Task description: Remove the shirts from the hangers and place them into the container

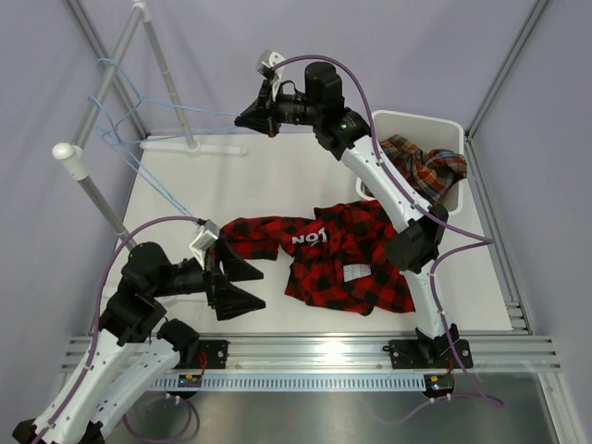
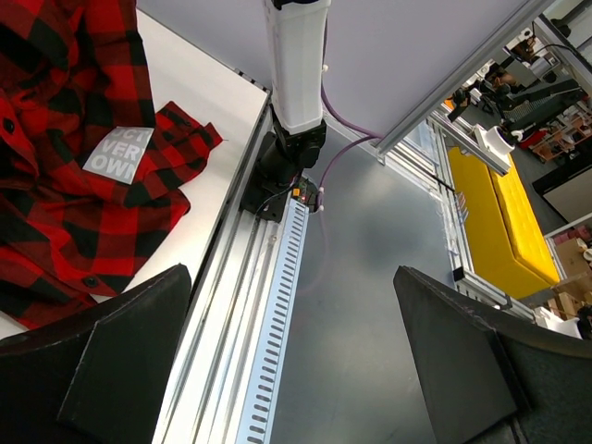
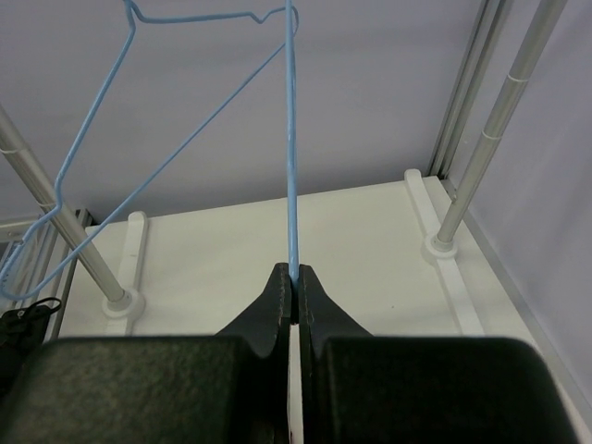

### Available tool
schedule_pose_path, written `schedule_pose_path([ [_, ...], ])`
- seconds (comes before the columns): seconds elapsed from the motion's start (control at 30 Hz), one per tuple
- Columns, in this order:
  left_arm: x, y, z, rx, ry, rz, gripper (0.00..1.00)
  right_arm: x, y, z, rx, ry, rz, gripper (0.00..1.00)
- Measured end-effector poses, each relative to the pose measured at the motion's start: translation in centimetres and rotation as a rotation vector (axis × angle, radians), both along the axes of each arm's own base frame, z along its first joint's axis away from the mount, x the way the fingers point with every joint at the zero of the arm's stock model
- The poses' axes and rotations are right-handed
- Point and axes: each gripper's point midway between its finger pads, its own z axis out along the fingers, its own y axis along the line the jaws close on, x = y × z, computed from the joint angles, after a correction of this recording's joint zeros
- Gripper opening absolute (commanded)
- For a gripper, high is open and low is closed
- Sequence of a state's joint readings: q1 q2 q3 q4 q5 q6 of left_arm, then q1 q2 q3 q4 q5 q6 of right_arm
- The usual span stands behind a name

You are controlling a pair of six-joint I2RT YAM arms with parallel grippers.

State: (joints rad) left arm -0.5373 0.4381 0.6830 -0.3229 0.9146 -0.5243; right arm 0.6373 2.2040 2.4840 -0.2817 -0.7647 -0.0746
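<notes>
The red-and-black check shirt with white lettering lies spread flat on the table, off any hanger; the left wrist view shows its hem. The multicolour plaid shirt lies bundled in the white container at the back right. My right gripper is raised at the back centre, shut on the wire of a bare light-blue hanger, which runs up from the tips as a thin blue wire. A second blue hanger hangs by the rack. My left gripper is open and empty beside the red shirt's left sleeve.
The rack's white-and-grey poles stand at the left and back left, with their feet on the table. The aluminium rail runs along the near edge, where the right arm's base is bolted.
</notes>
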Motion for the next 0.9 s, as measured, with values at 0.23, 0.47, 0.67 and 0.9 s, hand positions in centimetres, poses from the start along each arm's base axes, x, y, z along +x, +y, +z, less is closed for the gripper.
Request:
schedule_pose_path([
  [0.23, -0.2, 0.2, 0.1, -0.003, -0.011, 0.005, 0.99, 0.5, 0.3, -1.5, -0.026, 0.033, -0.050, 0.96],
  [0.47, 0.1, 0.6, 0.3, 0.007, -0.011, 0.056, 0.99, 2.1, -5.3, -6.4, -0.198, 0.174, -0.439, 1.00],
  [0.67, 2.4, 0.9, 2.5, 0.004, -0.023, 0.186, 0.99, -2.7, -14.3, -13.3, -0.318, 0.365, -0.693, 0.99],
  [0.9, 3.5, 0.3, 2.7, -0.019, 0.009, 0.210, 0.99, -8.1, -15.6, -22.2, -0.445, 0.563, -0.636, 0.99],
])
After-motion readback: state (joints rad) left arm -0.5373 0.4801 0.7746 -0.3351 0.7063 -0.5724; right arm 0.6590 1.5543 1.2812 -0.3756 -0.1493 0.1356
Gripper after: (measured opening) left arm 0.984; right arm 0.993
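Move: The red checked shirt that the right hand goes to next lies flat on the table, its middle about 10 cm back, 27 cm to the right and some 39 cm below this hand. From the same hand the container is roughly 14 cm farther out, 45 cm right and 34 cm below; the rack's far post foot is 24 cm farther out, 13 cm left and 39 cm below. From the left hand the red shirt is about 25 cm ahead, 21 cm right and 28 cm below. Open the right fingers wide to let go of the blue hanger's end, then swing the right hand down about 22 cm, right some 16 cm and back about 8 cm, until it is over the red shirt's left part. On the way, tip the fingers from level down towards the shirt and turn them clockwise. Ease the open left hand about 4 cm forward and 3 cm up, turning it slightly counter-clockwise. ##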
